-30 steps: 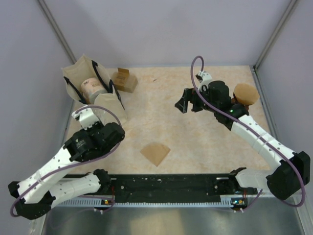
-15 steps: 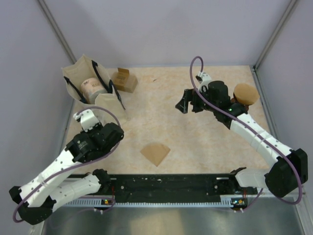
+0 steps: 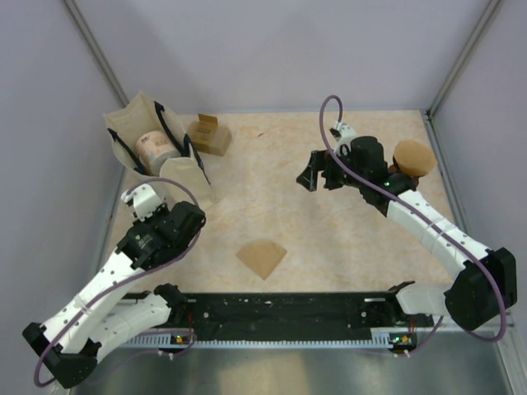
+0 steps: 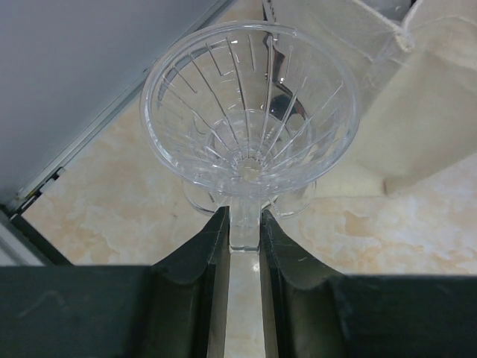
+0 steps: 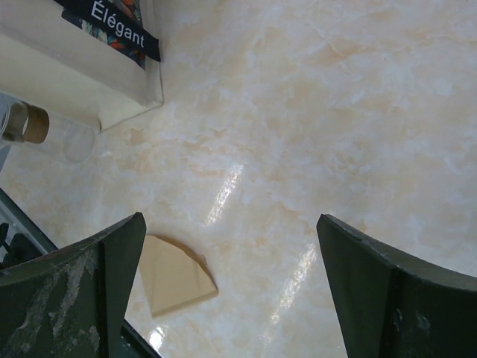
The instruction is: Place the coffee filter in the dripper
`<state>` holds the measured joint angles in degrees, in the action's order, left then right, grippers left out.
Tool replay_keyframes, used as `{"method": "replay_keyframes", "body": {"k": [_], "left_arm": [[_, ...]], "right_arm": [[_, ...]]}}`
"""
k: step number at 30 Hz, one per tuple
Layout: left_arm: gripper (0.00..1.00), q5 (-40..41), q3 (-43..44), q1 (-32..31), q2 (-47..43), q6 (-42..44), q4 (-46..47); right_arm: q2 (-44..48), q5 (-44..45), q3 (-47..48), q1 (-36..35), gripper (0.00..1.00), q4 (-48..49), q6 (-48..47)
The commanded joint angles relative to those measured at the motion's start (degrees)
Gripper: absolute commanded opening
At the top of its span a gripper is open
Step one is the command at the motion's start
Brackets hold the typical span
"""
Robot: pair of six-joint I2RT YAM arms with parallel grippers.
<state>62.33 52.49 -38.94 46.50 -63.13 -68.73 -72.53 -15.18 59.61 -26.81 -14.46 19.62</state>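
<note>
The clear plastic dripper (image 4: 250, 119) is upright in the left wrist view, close to a cream bag. My left gripper (image 4: 244, 222) is shut on its handle; from above this gripper (image 3: 167, 192) sits at the left, beside the bag. The brown folded coffee filter (image 3: 262, 257) lies flat on the table near the front middle. It also shows in the right wrist view (image 5: 177, 274). My right gripper (image 3: 311, 175) hangs open and empty well above the table at the back right, far from the filter; the right wrist view (image 5: 229, 220) shows its jaws spread wide.
A cream canvas bag (image 3: 132, 123) with black handles holds a round tin at the back left. A small cardboard box (image 3: 207, 134) stands beside it. A brown round object (image 3: 413, 158) sits at the right edge. A glass server with a cork-coloured collar stands near the labelled bag (image 5: 89, 52).
My left arm has shifted slightly toward the left front with the dripper in it. The right gripper has barely moved. The filter has not moved.
</note>
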Motion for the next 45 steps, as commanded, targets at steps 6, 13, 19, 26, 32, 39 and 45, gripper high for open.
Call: {"method": "replay_keyframes", "body": {"k": [6, 13, 19, 26, 32, 39, 45], "left_arm": [[0.00, 4.2, -5.0, 2.5, -2.5, 11.5, 17.2], [0.00, 5.1, -7.1, 2.8, 0.6, 10.6, 18.9], [0.00, 3.6, -10.1, 4.2, 0.6, 13.6, 23.5], [0.03, -0.4, -9.9, 4.6, 0.3, 12.6, 22.5], [0.19, -4.7, -9.0, 4.6, 0.7, 7.3, 17.7], [0.27, -3.7, -6.9, 4.6, 3.2, -1.0, 9.2], [0.47, -4.1, -5.9, 4.6, 3.5, -1.3, 8.1]], "right_arm": [[-1.0, -2.1, -0.1, 1.1, 0.99, 2.4, 0.1], [-1.0, -2.3, -0.4, 1.1, 0.99, 2.4, -0.1], [-1.0, -2.6, -0.6, 1.2, 0.99, 2.4, -0.3], [-1.1, -2.8, -0.4, 1.2, 0.99, 2.5, -0.6], [-1.6, -3.1, -0.1, 1.3, 0.99, 2.2, -1.6], [-1.0, -2.9, 0.5, 1.6, 0.99, 1.5, -2.0], [-0.7, -3.0, 0.5, 1.6, 0.99, 1.4, -2.0]]}}
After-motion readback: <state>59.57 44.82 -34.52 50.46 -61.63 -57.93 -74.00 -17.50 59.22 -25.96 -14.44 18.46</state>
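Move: The left hand holds the clear dripper by its handle; the glass carafe it goes to stands roughly 6 cm ahead, 4 cm left and 13 cm below. The canvas bag lies about 19 cm ahead and 2 cm left of that hand, the spare paper filter some 9 cm back and 27 cm right. From the idle right hand, the carafe is about 45 cm left and 7 cm back. Left hand eases the dripper forward about 3 cm, lowers it some 4 cm onto the carafe, then opens its fingers. ##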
